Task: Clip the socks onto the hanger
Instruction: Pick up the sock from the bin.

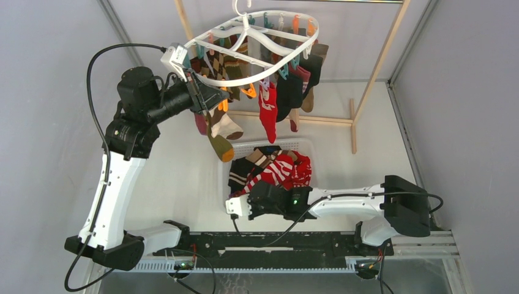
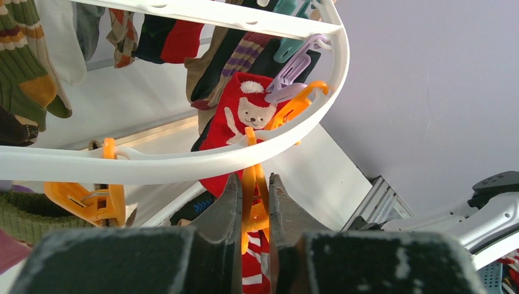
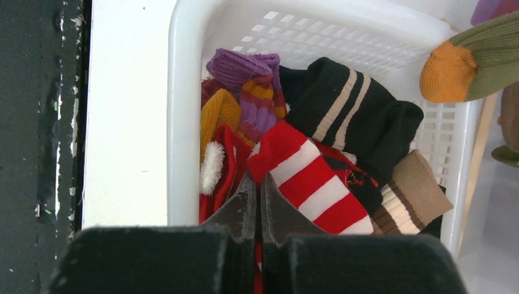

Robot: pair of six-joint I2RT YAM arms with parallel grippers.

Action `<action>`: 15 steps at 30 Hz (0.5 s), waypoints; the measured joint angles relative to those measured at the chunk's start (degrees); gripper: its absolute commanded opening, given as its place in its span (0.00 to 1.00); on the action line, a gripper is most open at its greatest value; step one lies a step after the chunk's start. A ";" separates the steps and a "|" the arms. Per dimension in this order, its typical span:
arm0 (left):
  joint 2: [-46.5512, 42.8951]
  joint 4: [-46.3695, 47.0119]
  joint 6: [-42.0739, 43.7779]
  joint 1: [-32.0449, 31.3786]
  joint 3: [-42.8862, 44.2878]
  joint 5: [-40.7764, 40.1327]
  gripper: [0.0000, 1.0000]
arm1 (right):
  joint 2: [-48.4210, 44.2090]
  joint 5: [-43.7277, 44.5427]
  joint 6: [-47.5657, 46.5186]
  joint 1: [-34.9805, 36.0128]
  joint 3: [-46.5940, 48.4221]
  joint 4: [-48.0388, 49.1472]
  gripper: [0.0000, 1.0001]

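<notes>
The white oval hanger (image 1: 257, 80) hangs at the back with several socks clipped to it, among them a red one (image 1: 267, 111). My left gripper (image 1: 202, 101) is raised to its near rim (image 2: 183, 162) and is shut on an orange clip (image 2: 254, 205) hanging there. Behind that clip hangs a red bear sock (image 2: 245, 116). My right gripper (image 1: 250, 195) reaches low into the white basket (image 1: 306, 144) and is shut (image 3: 257, 187) on the edge of a red and white striped sock (image 3: 312, 184).
More socks lie in the basket (image 3: 183, 92): a black striped one (image 3: 349, 116), a purple one (image 3: 245, 73) and a brown one (image 3: 416, 196). A bare wooden frame (image 1: 380, 61) stands behind the hanger. A green sock with an orange toe (image 1: 221, 147) dangles over the basket's far left corner.
</notes>
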 measured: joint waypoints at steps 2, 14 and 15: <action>0.00 -0.02 0.00 0.00 0.00 0.00 0.09 | 0.37 -0.09 0.70 -0.15 0.22 0.07 0.00; 0.07 -0.02 -0.02 0.00 0.00 0.04 0.09 | -13.00 -10.19 23.76 -12.24 1.92 9.27 0.00; 0.07 -0.02 -0.02 0.00 0.00 0.07 0.09 | -14.51 -10.95 26.75 -13.35 2.21 11.34 0.00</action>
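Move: The right fingers are already shut on the end of the red-and-white striped sock in the bin. The orange clip it is bound for is some 35 cm above that hand, about 13 cm ahead and 3 cm left. The black striped sock lies about 5 cm ahead, 3 cm left, the purple sock 2 cm back, 4 cm left, both 3 or 4 cm lower; the hanging olive sock's toe is about 11 cm ahead, 6 cm left, 12 cm up. The left hand holds that clip right between its fingertips. Keeping its pinch on the red-and-white sock, the right hand draws it up off the pile, slowly at first and then fast: about 15 cm up and 5 cm forward, towards the orange clip. On the way the wrist swings some 40 degrees, bringing the leftward-pointing fingers from slanting down to nearly level. The left hand stays put, still gripping the clip. ##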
